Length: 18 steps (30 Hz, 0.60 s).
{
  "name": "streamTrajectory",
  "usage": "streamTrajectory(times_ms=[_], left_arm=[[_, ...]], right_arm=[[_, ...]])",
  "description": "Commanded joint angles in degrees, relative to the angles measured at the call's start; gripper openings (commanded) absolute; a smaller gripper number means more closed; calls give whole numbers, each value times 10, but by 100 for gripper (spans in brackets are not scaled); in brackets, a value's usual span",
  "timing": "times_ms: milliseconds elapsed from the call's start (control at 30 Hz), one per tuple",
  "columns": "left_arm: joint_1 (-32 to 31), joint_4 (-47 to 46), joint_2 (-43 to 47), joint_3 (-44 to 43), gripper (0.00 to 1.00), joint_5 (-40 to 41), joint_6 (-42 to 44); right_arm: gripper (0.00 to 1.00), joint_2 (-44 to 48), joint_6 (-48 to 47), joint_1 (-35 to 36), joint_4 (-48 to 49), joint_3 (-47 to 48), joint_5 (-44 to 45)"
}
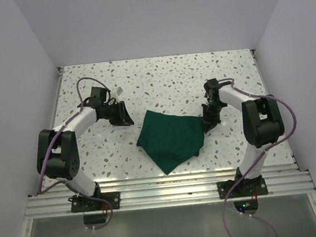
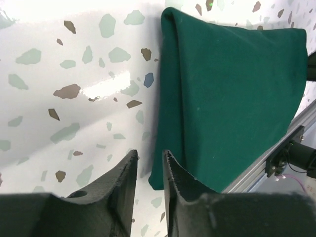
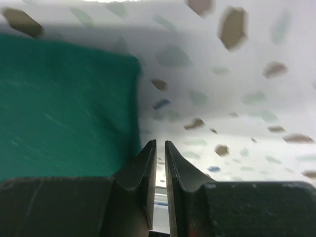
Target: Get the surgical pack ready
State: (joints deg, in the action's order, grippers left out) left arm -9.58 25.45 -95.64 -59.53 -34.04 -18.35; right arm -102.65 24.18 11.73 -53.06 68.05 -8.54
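Observation:
The surgical pack shows as a folded dark green cloth lying flat mid-table, with whatever it wraps hidden. In the left wrist view the cloth lies just right of my fingers. My left gripper hovers off the cloth's left edge, its jaws a little apart with table and a corner of the cloth between them. My right gripper sits at the cloth's right edge, its jaws parted by a thin slit and holding nothing. The cloth fills the left of that view.
An aluminium rail runs along the near table edge, close to the cloth's near corner. White walls enclose the speckled table on three sides. A small white tag is fixed to the left wrist.

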Motion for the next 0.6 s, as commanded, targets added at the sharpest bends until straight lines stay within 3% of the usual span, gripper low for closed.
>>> streamTrajectory(times_ms=[0,200,300,333,433,500,533,567], left_arm=[[-10,14,73,-25,32,34,53],[-17,-44,161,23,45,27,46],[-33,-56,172,21,52,20,49],[-43,-56,173,7,55,23,52],[-108,-36,161,-39,56,74,83],[-160,-13,136,-64,56,117,101],[-176,-8,126,-84,56,140,104],[-191,5,108,-94,57,158,112]], right_arm=[[17,-38,-9,1,49,38,-86],[18,-154,3,5,48,170,-169],[19,-230,10,11,25,292,-205],[19,-255,12,17,2,372,-211],[20,-311,33,10,-46,494,-182],[32,-287,45,-9,-49,497,-155],[45,-272,48,-15,-50,475,-114],[47,-251,45,-21,-49,456,-95]])
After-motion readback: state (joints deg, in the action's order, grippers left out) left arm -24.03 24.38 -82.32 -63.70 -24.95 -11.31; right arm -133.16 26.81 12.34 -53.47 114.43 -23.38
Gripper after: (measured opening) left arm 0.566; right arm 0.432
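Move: Beside the right fingers is the right end of the green cloth pack. Its middle lies some 17 cm left of them and 4 cm nearer the base, and its far-right corner about 6 cm ahead and 2 cm left. From the left hand the pack's middle is roughly 16 cm right, 9 cm back and 5 cm down; its far-left corner is 6 cm ahead and 7 cm right, the near-left corner 8 cm back and 1 cm right. Sweep the right gripper, fingers nearly shut, about 18 cm forward and 9 cm left, low along the table, pushing the pack's right end ahead of it; rise slightly and part the fingers late. Meanwhile lift the left gripper about 9 cm, opening it and tipping its fingers upward, then swing it right over the pack's left part. ##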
